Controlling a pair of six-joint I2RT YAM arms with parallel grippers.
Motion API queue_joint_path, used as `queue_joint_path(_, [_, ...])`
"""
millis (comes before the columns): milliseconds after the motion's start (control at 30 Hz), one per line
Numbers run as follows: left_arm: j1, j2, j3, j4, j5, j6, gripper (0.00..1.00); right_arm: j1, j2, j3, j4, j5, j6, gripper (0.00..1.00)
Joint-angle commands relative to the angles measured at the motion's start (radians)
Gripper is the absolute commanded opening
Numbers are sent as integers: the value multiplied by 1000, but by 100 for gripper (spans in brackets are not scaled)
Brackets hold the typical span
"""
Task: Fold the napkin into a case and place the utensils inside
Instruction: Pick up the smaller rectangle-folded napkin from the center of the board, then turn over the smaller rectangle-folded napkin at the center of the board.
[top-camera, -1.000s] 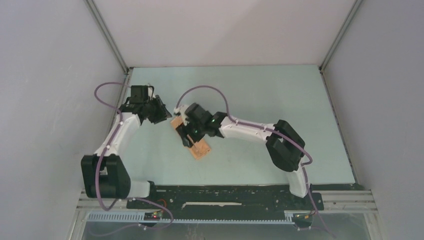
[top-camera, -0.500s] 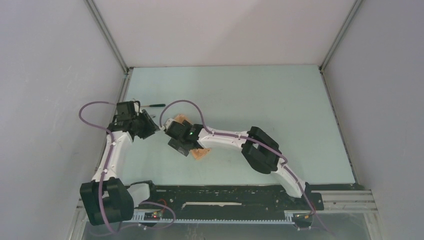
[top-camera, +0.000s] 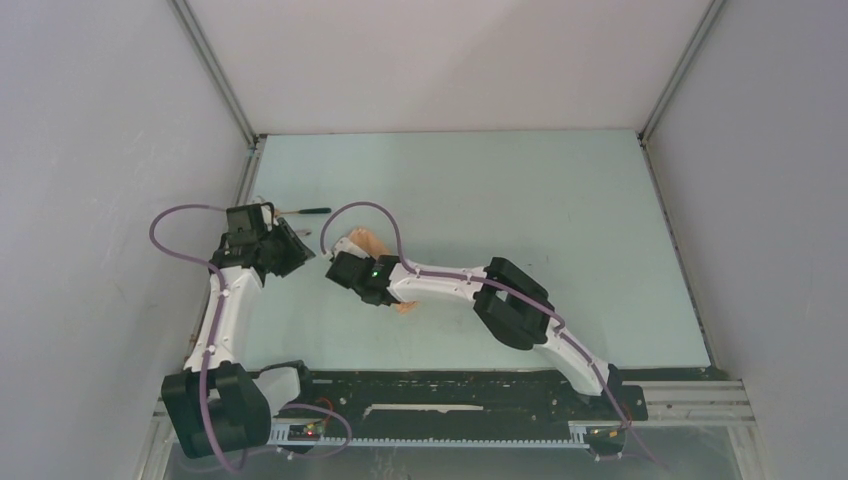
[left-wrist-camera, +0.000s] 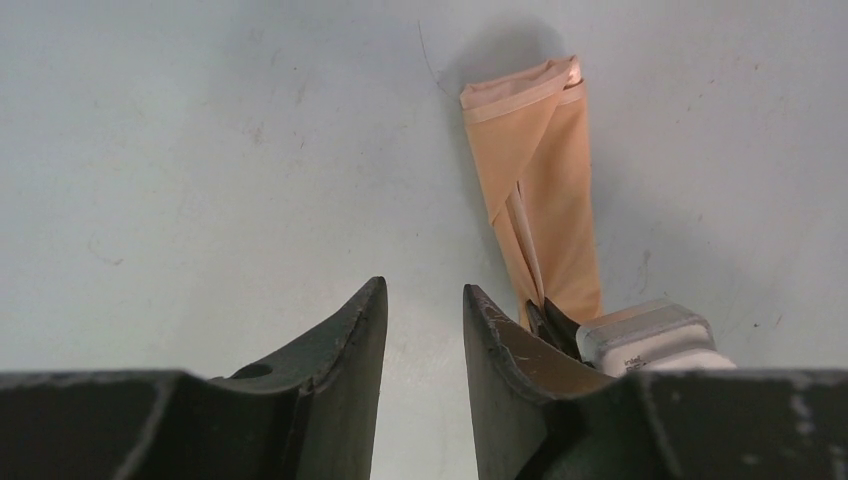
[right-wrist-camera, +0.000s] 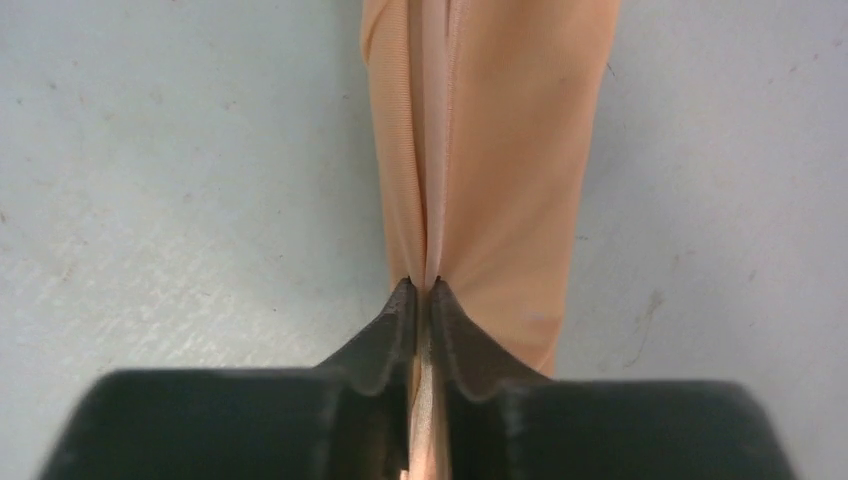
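Observation:
The peach napkin (right-wrist-camera: 500, 150) lies on the table, folded into a narrow oblong with layered edges (left-wrist-camera: 545, 170). My right gripper (right-wrist-camera: 423, 290) is shut on a raised fold along its near end. In the top view the right gripper (top-camera: 350, 262) covers the middle of the napkin (top-camera: 366, 240). My left gripper (left-wrist-camera: 425, 295) hovers just left of the napkin, open, with only bare table between its fingers; in the top view the left gripper (top-camera: 300, 254) sits close to the right one. One of the utensils (top-camera: 305, 210), slim with a dark handle, lies behind the left gripper.
The pale green table (top-camera: 520, 200) is walled by grey panels on three sides. A metal corner rail (top-camera: 245, 170) runs close to the left arm. The arms' black base bar (top-camera: 450, 385) lies along the near edge.
My right gripper opened wide, moved down, then shut on the napkin's fold. The left arm drew back to the left, uncovering the dark-handled utensil.

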Motion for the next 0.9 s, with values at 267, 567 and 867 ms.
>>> queue_joint_path(267, [9,-34,-8,34,20,31,40,-95,-275,-132,-25,-431,66,0])
queue_joint_path(567, [7,-37,-19,62,87,31,40,-396,-527,-543,183,-1375,330,0])
queue_joint_path(867, [-44,22,-21,91,200,39,40,-621,-434,-739,274,-1603,317,0])
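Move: Between the right hand's fingers already is the folded napkin, its middle about level with the hand and roughly 1 cm below. The black-handled spoon lies some 15 cm ahead and 18 cm to that hand's left, with the silver utensil about 9 cm ahead and 23 cm left. From the left hand, the napkin's middle is level fore and aft, some 14 cm to the right and 12 cm lower. Closing fully on the pinched fold, the right hand keeps its hold and carries the napkin about 11 cm to the right and 6 cm back, rising some 9 cm and then sinking about 3 again. The wrist swings round by some 80 degrees on the way, so the fingers go from pointing forward-down to pointing back, left and down. Late on, the left hand eases 2 cm right, fingers still part open. ##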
